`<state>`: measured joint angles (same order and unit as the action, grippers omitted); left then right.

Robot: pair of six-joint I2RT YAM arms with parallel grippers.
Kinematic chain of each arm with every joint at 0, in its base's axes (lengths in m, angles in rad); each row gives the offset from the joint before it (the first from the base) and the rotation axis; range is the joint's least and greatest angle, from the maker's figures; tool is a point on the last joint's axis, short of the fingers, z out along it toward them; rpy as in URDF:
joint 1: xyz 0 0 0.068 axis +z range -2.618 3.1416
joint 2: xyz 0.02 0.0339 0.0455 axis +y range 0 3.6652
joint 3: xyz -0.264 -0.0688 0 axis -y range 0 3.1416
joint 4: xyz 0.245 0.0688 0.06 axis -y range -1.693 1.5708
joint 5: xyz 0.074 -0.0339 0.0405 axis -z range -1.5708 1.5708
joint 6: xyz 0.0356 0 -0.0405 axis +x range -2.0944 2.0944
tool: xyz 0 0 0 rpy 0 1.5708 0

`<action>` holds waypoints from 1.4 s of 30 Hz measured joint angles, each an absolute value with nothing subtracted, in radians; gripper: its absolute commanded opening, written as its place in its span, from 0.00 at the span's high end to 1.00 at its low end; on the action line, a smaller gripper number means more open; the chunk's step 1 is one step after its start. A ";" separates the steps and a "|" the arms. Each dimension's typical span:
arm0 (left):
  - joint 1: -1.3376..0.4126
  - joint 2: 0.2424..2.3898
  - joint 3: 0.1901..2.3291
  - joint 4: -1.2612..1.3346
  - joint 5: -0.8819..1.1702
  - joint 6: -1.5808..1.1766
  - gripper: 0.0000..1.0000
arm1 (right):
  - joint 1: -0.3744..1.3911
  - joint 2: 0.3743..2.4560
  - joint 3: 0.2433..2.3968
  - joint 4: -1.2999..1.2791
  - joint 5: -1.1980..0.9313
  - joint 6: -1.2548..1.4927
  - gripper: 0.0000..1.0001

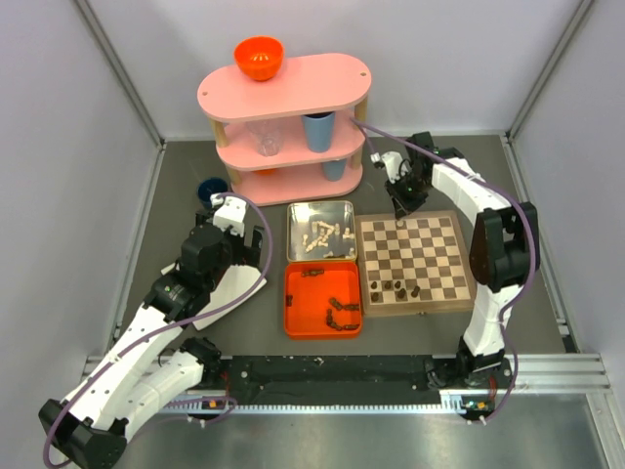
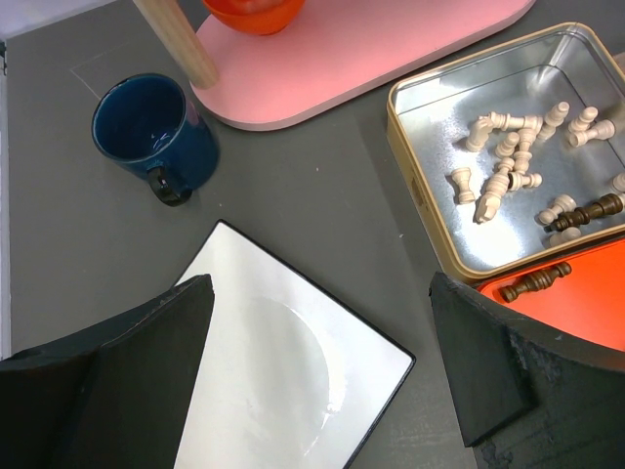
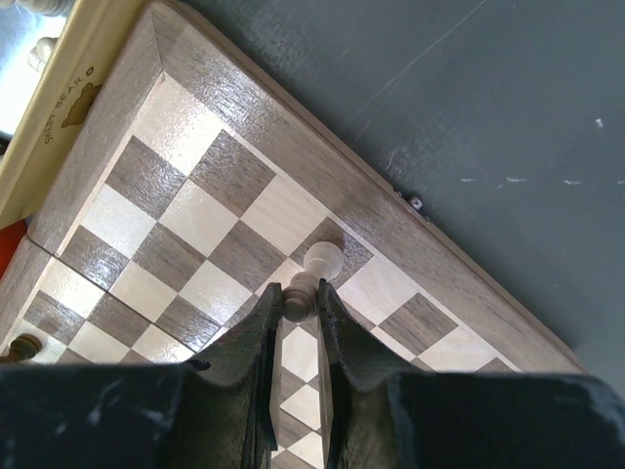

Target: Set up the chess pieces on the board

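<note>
The checkered wooden board (image 1: pixel 415 262) lies at the right of the table. My right gripper (image 3: pixel 300 298) is shut on a pale cream chess piece (image 3: pixel 311 283), whose base rests at a dark square in the board's (image 3: pixel 195 205) far row. In the top view that gripper (image 1: pixel 399 210) stands over the board's far left part. Several dark pieces (image 1: pixel 395 289) stand on the near row. More cream pieces (image 2: pixel 508 166) lie in the silver tin (image 2: pixel 415 186); dark pieces (image 1: pixel 337 311) lie in the orange tray (image 1: pixel 323 301). My left gripper (image 2: pixel 322 381) is open above a white plate, holding nothing.
A pink three-tier shelf (image 1: pixel 285 122) at the back carries an orange bowl (image 1: pixel 259 58) and cups. A dark blue mug (image 2: pixel 154 132) stands on the table near the shelf's foot. A white black-edged plate (image 2: pixel 283 362) lies under my left gripper.
</note>
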<state>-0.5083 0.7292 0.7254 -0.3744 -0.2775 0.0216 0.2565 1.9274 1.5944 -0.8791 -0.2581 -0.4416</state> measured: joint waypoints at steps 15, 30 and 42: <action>-0.508 0.729 0.725 -0.374 -0.277 0.022 0.03 | 0.249 1.942 1.591 -0.875 -0.259 -0.440 0.84; -0.508 0.729 0.725 -0.374 -0.273 0.022 0.03 | 0.245 1.958 1.591 -0.875 -0.256 -0.434 0.49; -0.492 0.731 0.725 -0.374 -0.179 0.005 0.01 | 0.225 1.905 1.591 -0.879 -0.256 -0.434 0.01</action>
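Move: The right hand holds a white chess piece above the dark square on the board's far edge, fourth from the left; that square is almost straight below, about 5 cm down and 1 cm right. The standing dark pieces are some 19 cm back and 4 cm left of the hand; the silver tray is about 19 cm left and 3 cm back. From the left hand, the square is some 12 cm ahead, 36 cm right and 18 cm lower. The right fingers, still pinching the white piece, settle it down onto the dark far-edge square, sinking roughly 1 cm with a slight drift right. They open slowly, then wide, letting go of the piece, and the hand starts back up about 2 cm, edging right. Near the end the left hand, empty and open, just begins swinging right, a little over 1 cm. ##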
